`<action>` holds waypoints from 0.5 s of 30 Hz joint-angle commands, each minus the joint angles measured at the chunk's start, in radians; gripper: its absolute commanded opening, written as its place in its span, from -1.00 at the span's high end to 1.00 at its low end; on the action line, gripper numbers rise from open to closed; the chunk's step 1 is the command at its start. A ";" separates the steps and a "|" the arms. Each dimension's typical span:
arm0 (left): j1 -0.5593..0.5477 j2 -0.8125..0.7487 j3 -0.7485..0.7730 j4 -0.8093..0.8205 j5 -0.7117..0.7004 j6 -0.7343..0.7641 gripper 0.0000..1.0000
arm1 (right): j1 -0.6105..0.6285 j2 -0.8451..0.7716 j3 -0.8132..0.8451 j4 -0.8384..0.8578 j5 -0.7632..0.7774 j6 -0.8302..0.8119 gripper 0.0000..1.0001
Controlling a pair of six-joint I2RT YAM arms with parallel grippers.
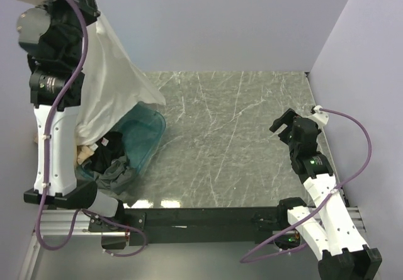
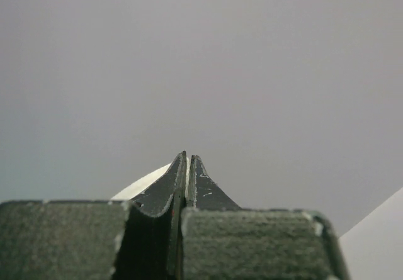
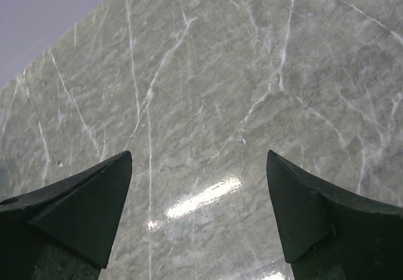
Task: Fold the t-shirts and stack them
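A white t-shirt (image 1: 110, 85) hangs in a long drape from my left gripper (image 1: 94, 12), which is raised high at the far left and shut on the shirt's top edge. Its lower end reaches down into the bin. In the left wrist view the fingertips (image 2: 187, 157) are pressed together with a thin white strip of cloth (image 2: 148, 182) between and beside them, against a bare wall. More t-shirts lie heaped in the bin: a dark grey bundle (image 1: 116, 170) and a bit of tan cloth (image 1: 83, 155). My right gripper (image 1: 283, 124) (image 3: 198, 167) hovers open over bare tabletop, holding nothing.
The clear blue-tinted bin (image 1: 148, 132) sits at the left edge of the marble-patterned table (image 1: 239, 141). Walls close the back and the right side. The arms' black base rail (image 1: 201, 217) runs along the near edge.
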 commanded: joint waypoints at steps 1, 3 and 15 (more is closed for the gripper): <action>-0.003 -0.092 0.031 0.214 0.055 -0.007 0.99 | -0.003 0.007 -0.002 0.044 0.008 -0.015 -0.86; -0.003 -0.105 0.046 0.243 0.067 -0.010 0.99 | -0.003 0.012 -0.002 0.044 0.005 -0.015 -0.86; -0.041 0.042 0.183 0.320 0.446 -0.150 0.99 | -0.003 0.019 -0.006 0.050 0.007 -0.018 -0.86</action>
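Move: The white t-shirt already hangs pinched in the left hand, high over the table. The open middle of the tabletop lies about 11 cm back, 20 cm to that hand's right and some 63 cm below. The clothes bin stands roughly 13 cm back, 3 cm left and 57 cm down; the folded turquoise stack about 5 cm farther out, 8 cm left and 63 cm below. From the right hand, that table middle is about 24 cm left, 1 cm back and 20 cm below. The white t-shirt, still pinched in the shut left fingers, is hoisted farther up and away from the bin while being drawn back towards the robot, about 11 cm up and 10 cm back, then near the end some 4 cm right. The wrist tips the fingertips upward by roughly 25 degrees and, late on, swings them clockwise. ##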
